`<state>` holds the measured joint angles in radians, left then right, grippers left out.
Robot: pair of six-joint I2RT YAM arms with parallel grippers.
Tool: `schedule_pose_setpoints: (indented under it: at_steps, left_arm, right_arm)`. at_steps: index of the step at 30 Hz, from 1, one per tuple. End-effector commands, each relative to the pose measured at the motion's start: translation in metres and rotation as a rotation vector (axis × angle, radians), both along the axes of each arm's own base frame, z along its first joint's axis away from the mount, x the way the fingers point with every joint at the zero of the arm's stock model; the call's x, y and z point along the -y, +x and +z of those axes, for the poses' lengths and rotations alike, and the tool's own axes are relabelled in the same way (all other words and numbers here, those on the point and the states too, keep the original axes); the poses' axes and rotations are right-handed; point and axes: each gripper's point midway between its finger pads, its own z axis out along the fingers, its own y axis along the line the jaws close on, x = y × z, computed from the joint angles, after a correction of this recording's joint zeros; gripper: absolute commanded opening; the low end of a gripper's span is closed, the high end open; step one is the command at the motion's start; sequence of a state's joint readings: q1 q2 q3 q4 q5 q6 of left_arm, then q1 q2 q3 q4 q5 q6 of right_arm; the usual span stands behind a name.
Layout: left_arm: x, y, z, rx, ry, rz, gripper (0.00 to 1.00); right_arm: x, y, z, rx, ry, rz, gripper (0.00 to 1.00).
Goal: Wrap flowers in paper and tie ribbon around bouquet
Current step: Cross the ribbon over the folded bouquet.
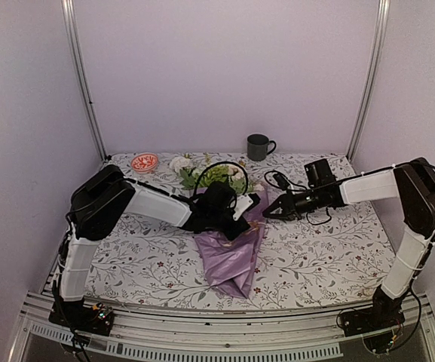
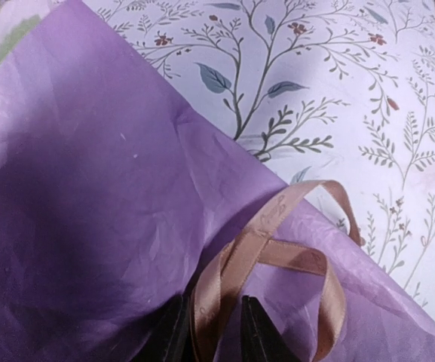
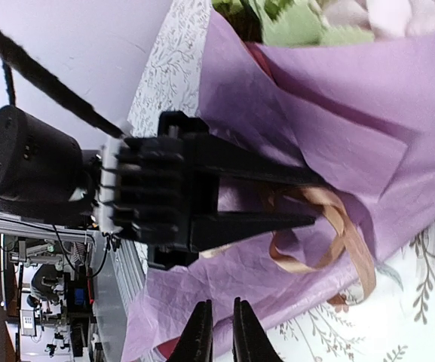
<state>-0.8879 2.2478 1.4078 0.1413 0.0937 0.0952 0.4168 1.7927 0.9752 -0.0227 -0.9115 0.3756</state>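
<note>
The bouquet lies mid-table, its lilac paper [image 1: 232,260] wrapped round the flowers [image 1: 215,175], whose blooms point to the back. Beige ribbon [image 2: 277,253] loops loosely over the paper. My left gripper [image 1: 241,219] is down on the wrap's middle, open by a narrow gap, and a strand of ribbon runs up between its fingers [image 2: 249,317]. The right wrist view shows those fingers apart around the ribbon [image 3: 338,226]. My right gripper [image 3: 222,305] sits just right of the bouquet [image 1: 267,212], open only a slit, nothing between its fingertips.
A dark mug [image 1: 259,147] stands at the back centre and a small pink bowl [image 1: 144,161] at the back left. The floral table cloth [image 2: 338,90] covers the table. White walls and metal posts close in the back and sides.
</note>
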Motion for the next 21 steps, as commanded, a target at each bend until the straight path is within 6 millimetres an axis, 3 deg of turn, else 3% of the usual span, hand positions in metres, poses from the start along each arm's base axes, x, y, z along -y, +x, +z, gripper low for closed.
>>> schedule_pose_setpoints:
  at_steps: [1,3,9,13,21]
  left_arm:
    - [-0.002,0.007,0.001,-0.018,-0.024,0.029,0.24]
    - [-0.001,0.006,0.001,-0.025,-0.030,0.031,0.24]
    - [-0.001,0.005,0.000,-0.050,-0.055,0.033,0.24]
    - [-0.001,0.008,-0.001,-0.064,-0.065,0.040,0.24]
    - [-0.006,0.012,-0.007,-0.101,-0.078,0.054,0.24]
  right_arm:
    - [-0.030,0.012,0.014,0.183,0.044,0.042,0.14]
    - [-0.042,0.012,0.005,0.200,0.042,0.074,0.17]
    - [-0.041,0.019,-0.022,0.295,-0.007,0.079,0.18]
    - [-0.043,0.019,-0.038,0.352,-0.055,0.107,0.29]
    - [-0.028,-0.001,-0.068,0.360,-0.143,0.135,0.36]
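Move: The free ribbon loop beside the left gripper lies roughly 5 cm to the right gripper's left, 2 cm ahead and 7 cm below. The left gripper's fingers are about 7 cm to its left, 1 cm ahead and 7 cm lower; the flower heads are some 17 cm ahead and 15 cm left. From the left gripper the loop is about 3 cm to the right, level front to back, a centimetre lower. Swing the right gripper about 4 cm left towards the left fingers, then sink it down to the ribbon loop, ending some 5 cm lower. On the way roll its forward side up roughly 20 degrees and open the nearly shut fingers to about a third. Keep the left gripper in place at the ribbon crossing, its opening unchanged. ##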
